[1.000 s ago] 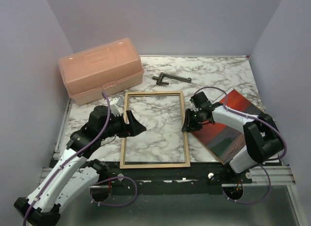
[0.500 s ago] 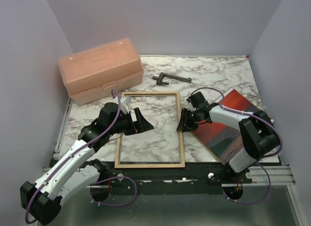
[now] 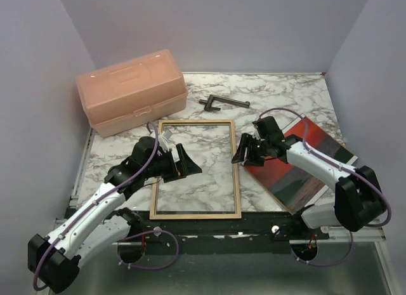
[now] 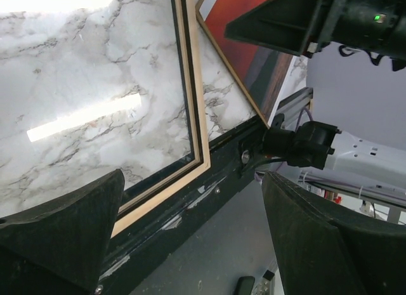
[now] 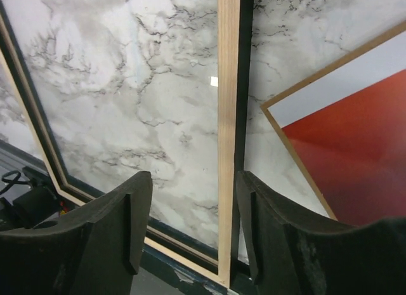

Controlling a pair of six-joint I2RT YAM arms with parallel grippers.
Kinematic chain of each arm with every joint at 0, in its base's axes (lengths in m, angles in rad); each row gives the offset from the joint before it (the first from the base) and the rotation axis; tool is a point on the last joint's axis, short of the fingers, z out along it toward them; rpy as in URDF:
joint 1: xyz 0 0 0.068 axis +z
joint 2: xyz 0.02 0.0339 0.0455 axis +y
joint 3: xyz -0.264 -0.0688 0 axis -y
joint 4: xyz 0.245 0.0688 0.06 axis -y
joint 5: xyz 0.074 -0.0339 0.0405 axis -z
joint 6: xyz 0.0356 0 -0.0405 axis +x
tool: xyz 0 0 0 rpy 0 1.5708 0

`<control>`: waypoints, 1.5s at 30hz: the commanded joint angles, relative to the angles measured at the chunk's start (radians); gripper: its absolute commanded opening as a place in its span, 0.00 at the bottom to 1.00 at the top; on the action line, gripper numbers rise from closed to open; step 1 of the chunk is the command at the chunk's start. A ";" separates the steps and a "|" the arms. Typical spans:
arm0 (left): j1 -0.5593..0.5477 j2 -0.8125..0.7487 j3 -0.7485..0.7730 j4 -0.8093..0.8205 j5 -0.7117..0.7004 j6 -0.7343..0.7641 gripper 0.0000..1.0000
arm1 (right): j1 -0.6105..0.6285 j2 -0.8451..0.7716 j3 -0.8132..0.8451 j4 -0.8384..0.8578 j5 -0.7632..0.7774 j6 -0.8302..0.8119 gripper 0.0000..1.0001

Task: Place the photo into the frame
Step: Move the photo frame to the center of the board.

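Observation:
The frame (image 3: 236, 181), thin tan wood round a clear pane, lies flat at the table's middle. It also shows in the left wrist view (image 4: 196, 117) and the right wrist view (image 5: 228, 117). The photo (image 3: 298, 171), red-orange over dark, lies flat to its right with a thin brown edge under it. It shows too as a red sheet (image 4: 247, 47) and with a white margin (image 5: 355, 149). My left gripper (image 3: 187, 163) hovers over the pane's left part, wide open and holding nothing (image 4: 190, 181). My right gripper (image 3: 244, 154) stands open over the frame's right rail, which runs between its fingers (image 5: 193, 181).
A pink translucent toolbox (image 3: 132, 91) stands at the back left. A dark L-shaped tool (image 3: 223, 103) lies at the back middle. The black rail of the table's near edge (image 3: 209, 226) runs just below the frame. Grey walls close in on three sides.
The frame has slid a little left. My right gripper opened off the frame's right rail and rose slightly. My left gripper swung right over the pane and opened wider.

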 commanded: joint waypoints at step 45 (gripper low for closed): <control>-0.253 1.053 0.952 -0.148 -0.065 0.334 0.97 | -0.752 -0.118 -0.014 -0.364 0.489 0.147 1.00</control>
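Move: For the right hand, hovering just over the frame's right rail, the middle of the photo lies about 21 cm to the right and 2 cm ahead, some 6 cm lower; the photo's left corner is only 3 cm to the right and 1 cm ahead. From the left hand, high over the empty frame, that corner is roughly 17 cm right and 9 cm ahead, the photo's middle 36 cm right and 10 cm ahead, and the right rail's middle 14 cm right and 8 cm ahead, all some 17 cm below. The right hand, already clear of the frame, sweeps about 26 cm to the right until it is over the right half of the photo, turning clockwise by nearly 60 degrees with its fingers opening wide; it first lifts a little, then sinks about 3 cm lower. The left hand, fingers still wide open, dips slightly and then follows some 16 cm right and 8 cm forward towards the photo's left corner, turning clockwise, and ends high above the frame's right rail and that corner. ##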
